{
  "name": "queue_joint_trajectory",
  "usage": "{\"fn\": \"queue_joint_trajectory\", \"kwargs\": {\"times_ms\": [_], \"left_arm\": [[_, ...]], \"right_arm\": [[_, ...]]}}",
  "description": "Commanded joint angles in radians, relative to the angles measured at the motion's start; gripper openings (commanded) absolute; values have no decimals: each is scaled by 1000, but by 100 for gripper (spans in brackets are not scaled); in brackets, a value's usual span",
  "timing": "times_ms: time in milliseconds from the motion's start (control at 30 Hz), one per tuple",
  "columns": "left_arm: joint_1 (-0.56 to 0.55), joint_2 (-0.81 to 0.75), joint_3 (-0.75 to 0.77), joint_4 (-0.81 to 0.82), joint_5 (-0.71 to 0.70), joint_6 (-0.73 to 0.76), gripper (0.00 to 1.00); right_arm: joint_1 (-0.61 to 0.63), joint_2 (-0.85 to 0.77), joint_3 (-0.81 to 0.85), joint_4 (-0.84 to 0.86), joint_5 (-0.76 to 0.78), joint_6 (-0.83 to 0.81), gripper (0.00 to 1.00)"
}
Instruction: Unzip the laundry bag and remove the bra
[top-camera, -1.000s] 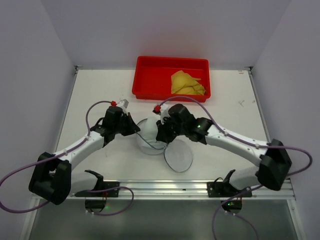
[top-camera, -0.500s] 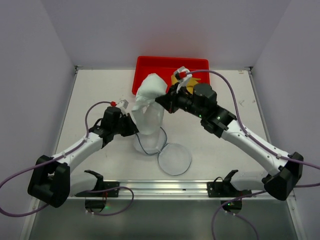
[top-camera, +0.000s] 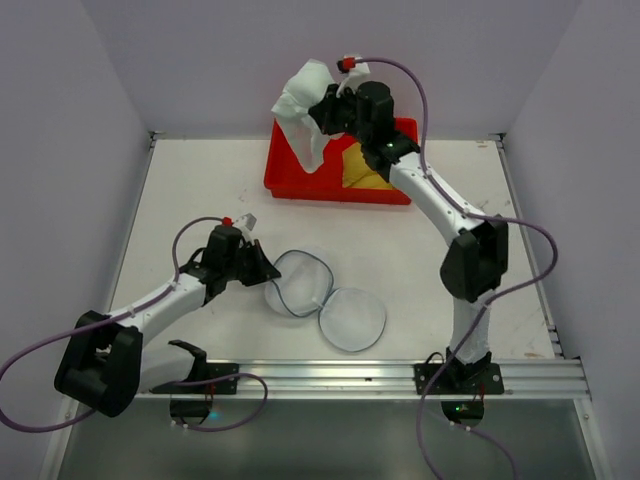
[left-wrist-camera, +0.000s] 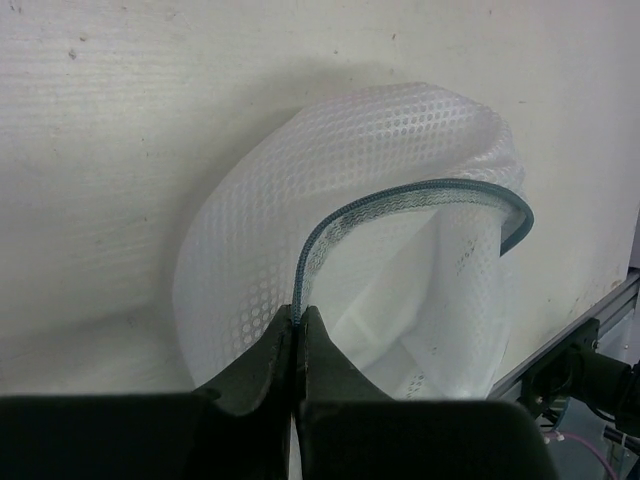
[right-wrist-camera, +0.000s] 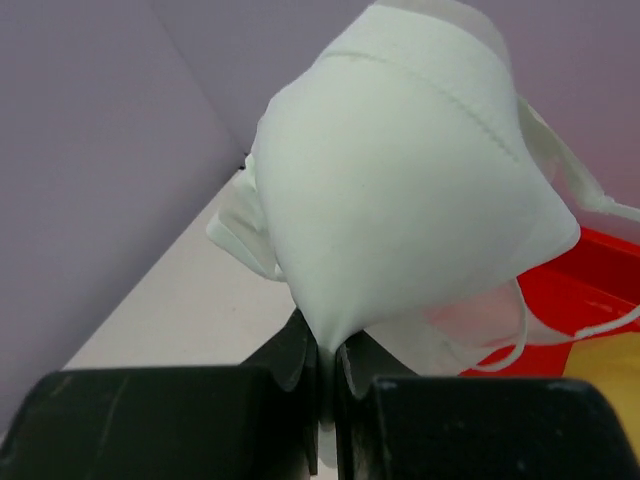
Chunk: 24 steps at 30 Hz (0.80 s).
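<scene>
The white mesh laundry bag (top-camera: 300, 284) lies open on the table, its two round halves side by side, the second half (top-camera: 352, 318) nearer the front. My left gripper (top-camera: 262, 270) is shut on the bag's dark zipper rim (left-wrist-camera: 330, 220) at its left edge. My right gripper (top-camera: 322, 108) is raised high over the back of the table and is shut on the white bra (top-camera: 302, 108), which hangs from it above the left end of the red tray (top-camera: 300, 175). In the right wrist view the bra (right-wrist-camera: 400, 200) fills the frame, its straps dangling.
The red tray stands at the back centre with a yellow cloth (top-camera: 365, 170) in it. Purple cables loop from both arms. A metal rail (top-camera: 400, 375) runs along the near table edge. Walls close in the left, right and back sides.
My right gripper has pulled the bra up out of the bag and carried it back and up over the red tray. The bag's held half still stands open. The left gripper has held its grip.
</scene>
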Motion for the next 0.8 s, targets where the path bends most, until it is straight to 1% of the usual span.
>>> {"fn": "queue_joint_trajectory", "kwargs": {"times_ms": [0,33,100,133,200,300,333,400,433,500,533,567,600,633,667,700,767], "left_arm": [[-5,-28,30,30,20,-12,0],[-5,-27,36,25,13,-6,0],[-5,-22,51,11,10,0,0],[-5,-21,56,10,7,5,0],[-5,-19,57,8,4,6,0],[-5,-18,53,10,3,6,0],[-5,-19,53,10,1,8,0],[-5,-15,54,13,1,9,0],[-5,-13,56,11,0,9,0],[-5,-10,65,11,3,14,0],[-4,-7,67,11,-3,17,0],[-5,-5,70,7,-7,19,0],[-5,-4,77,4,-13,22,0],[-5,2,82,0,-17,28,0],[-4,5,85,0,-19,28,0],[-5,10,88,0,-22,26,0],[-5,19,91,2,-33,25,0]], "right_arm": [[-34,182,217,-69,-24,-34,0],[-39,278,270,-122,-34,-27,0],[-56,353,343,-140,-57,-9,2],[-62,406,354,-144,-63,15,4],[-77,440,353,-154,-69,40,5],[-89,477,331,-172,-75,78,15],[-92,485,328,-202,-81,91,20],[-100,487,324,-236,-81,95,34],[-103,479,316,-262,-83,97,49],[-111,429,301,-292,-78,97,66],[-112,402,293,-317,-75,86,79],[-112,373,273,-328,-71,77,83],[-112,306,263,-339,-65,66,87],[-112,268,250,-362,-54,56,95],[-112,229,217,-373,-34,49,97],[-112,145,194,-390,-23,43,99],[-112,57,105,-414,15,39,99]]}}
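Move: The white bra hanging from the right gripper is bound for the left part of the red bin: that spot lies some 8 cm ahead of the right hand, 2 cm to its left and about 34 cm below. On the bin floor the yellow garment sits 18 cm to the right of the spot, and the bin's left wall stands about 9 cm to the left of it. From the left hand the spot is roughly 34 cm ahead, 6 cm right and 4 cm down. Plunge the right gripper about 25 cm down and some 9 cm forward into the left part of the red bin, tipping its fingers down nearly 30 degrees. Open wide at the bottom to let go of the white bra, then lift about 6 cm while drawing back and to the right. Keep the left gripper pinching the laundry bag's rim, easing it up slightly. ##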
